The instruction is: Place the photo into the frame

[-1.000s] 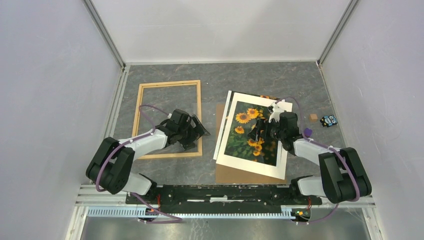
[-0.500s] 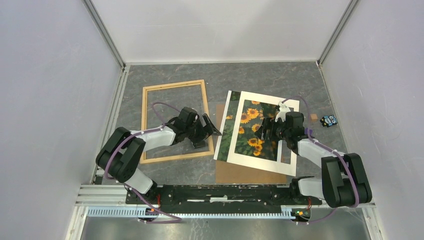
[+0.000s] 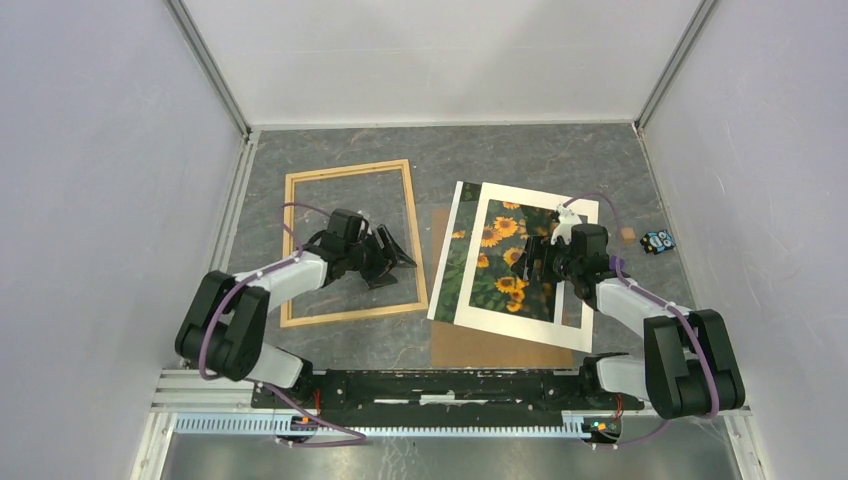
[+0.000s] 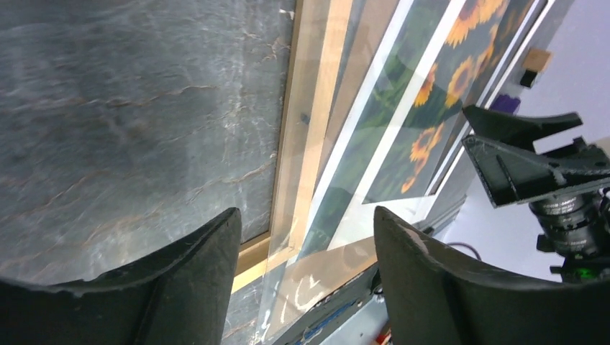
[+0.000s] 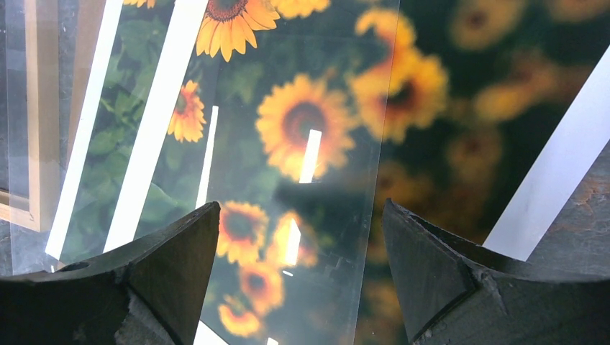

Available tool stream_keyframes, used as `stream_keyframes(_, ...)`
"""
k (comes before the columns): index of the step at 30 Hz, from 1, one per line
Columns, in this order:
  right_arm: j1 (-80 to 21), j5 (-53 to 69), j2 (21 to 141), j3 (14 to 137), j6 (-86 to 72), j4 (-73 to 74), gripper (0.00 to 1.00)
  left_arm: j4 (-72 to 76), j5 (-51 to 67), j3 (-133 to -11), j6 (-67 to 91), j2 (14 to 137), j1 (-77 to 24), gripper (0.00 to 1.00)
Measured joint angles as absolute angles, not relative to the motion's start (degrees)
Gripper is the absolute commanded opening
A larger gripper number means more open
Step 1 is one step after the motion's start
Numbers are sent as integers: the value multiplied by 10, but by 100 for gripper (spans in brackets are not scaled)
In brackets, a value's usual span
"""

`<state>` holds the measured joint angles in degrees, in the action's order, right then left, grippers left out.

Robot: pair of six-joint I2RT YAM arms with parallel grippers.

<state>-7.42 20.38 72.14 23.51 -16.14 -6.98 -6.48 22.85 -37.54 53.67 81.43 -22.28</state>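
Note:
The light-wood frame (image 3: 345, 170) lies flat on the left of the table, and its right strip (image 4: 325, 108) shows in the left wrist view. My left gripper (image 3: 395, 262) hovers inside the frame beside that strip, open (image 4: 308, 215), with nothing gripped. The sunflower photo (image 3: 495, 290) lies to the right, mostly under a white mat (image 3: 510, 325) whose window shows the blooms. Over the photo (image 5: 302, 122) my right gripper (image 3: 522, 265) stands open (image 5: 301, 208), holding nothing.
A brown board (image 3: 480, 350) lies under the photo and mat. A clear sheet (image 5: 338, 215) rests over the print, its edge running between my right jaws. A small brown block (image 3: 626, 234) and a blue-black gadget (image 3: 657, 240) sit at the far right.
The frame slid right and turned a little toward the photo. The mat shifted right over the print. Since then my left gripper has drawn back to the left inside the frame.

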Motion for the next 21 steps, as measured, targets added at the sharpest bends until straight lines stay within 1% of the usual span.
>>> stream_keyframes(2, -74, 204, 721, 235, -161, -70, 89, -37, 248, -375, 535, 842, -223, 68)
stream_keyframes(5, -74, 204, 721, 234, -161, -71, 89, 17, 267, -363, 535, 879, -222, 68)
stream_keyframes(10, -74, 205, 721, 231, -161, -77, 89, 142, 305, -327, 549, 922, -218, 58)
stream_keyframes(15, -74, 208, 721, 230, -161, -81, 88, 309, 341, -282, 583, 978, -217, 37)
stream_keyframes(17, -74, 208, 722, 230, -161, -83, 89, 340, 347, -272, 591, 991, -214, 27)
stream_keyframes(18, -74, 208, 722, 230, -161, -83, 89, 348, 347, -269, 592, 993, -214, 20)
stream_keyframes(20, -74, 208, 722, 228, -162, -86, 89, 349, 346, -265, 592, 995, -213, 9)
stream_keyframes(21, -74, 209, 722, 227, -162, -88, 89, 349, 347, -265, 591, 994, -211, 7)
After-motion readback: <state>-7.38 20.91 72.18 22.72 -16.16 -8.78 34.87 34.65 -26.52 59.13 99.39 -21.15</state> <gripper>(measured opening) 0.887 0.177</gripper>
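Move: The clear sheet's left edge lies about 3 cm to the left hand's right, level with it fore and aft and some 5 cm below. The frame's right bar is just beyond, about 4 cm right at nearly the same depth. The photo's middle is roughly 23 cm right and 3 cm ahead, the white mat's about 30 cm right and 1 cm ahead. From the right hand, that sheet edge is some 30 cm left and 2 cm back. Down some 4 cm and about 3 cm to the right, the left hand goes in to the clear sheet's edge beside the frame's right bar. Its wrist tips about 15 degrees so the fingers point flatter towards the right, and they shut from wide to nearly closed, seeming to pinch the sheet's edge. ##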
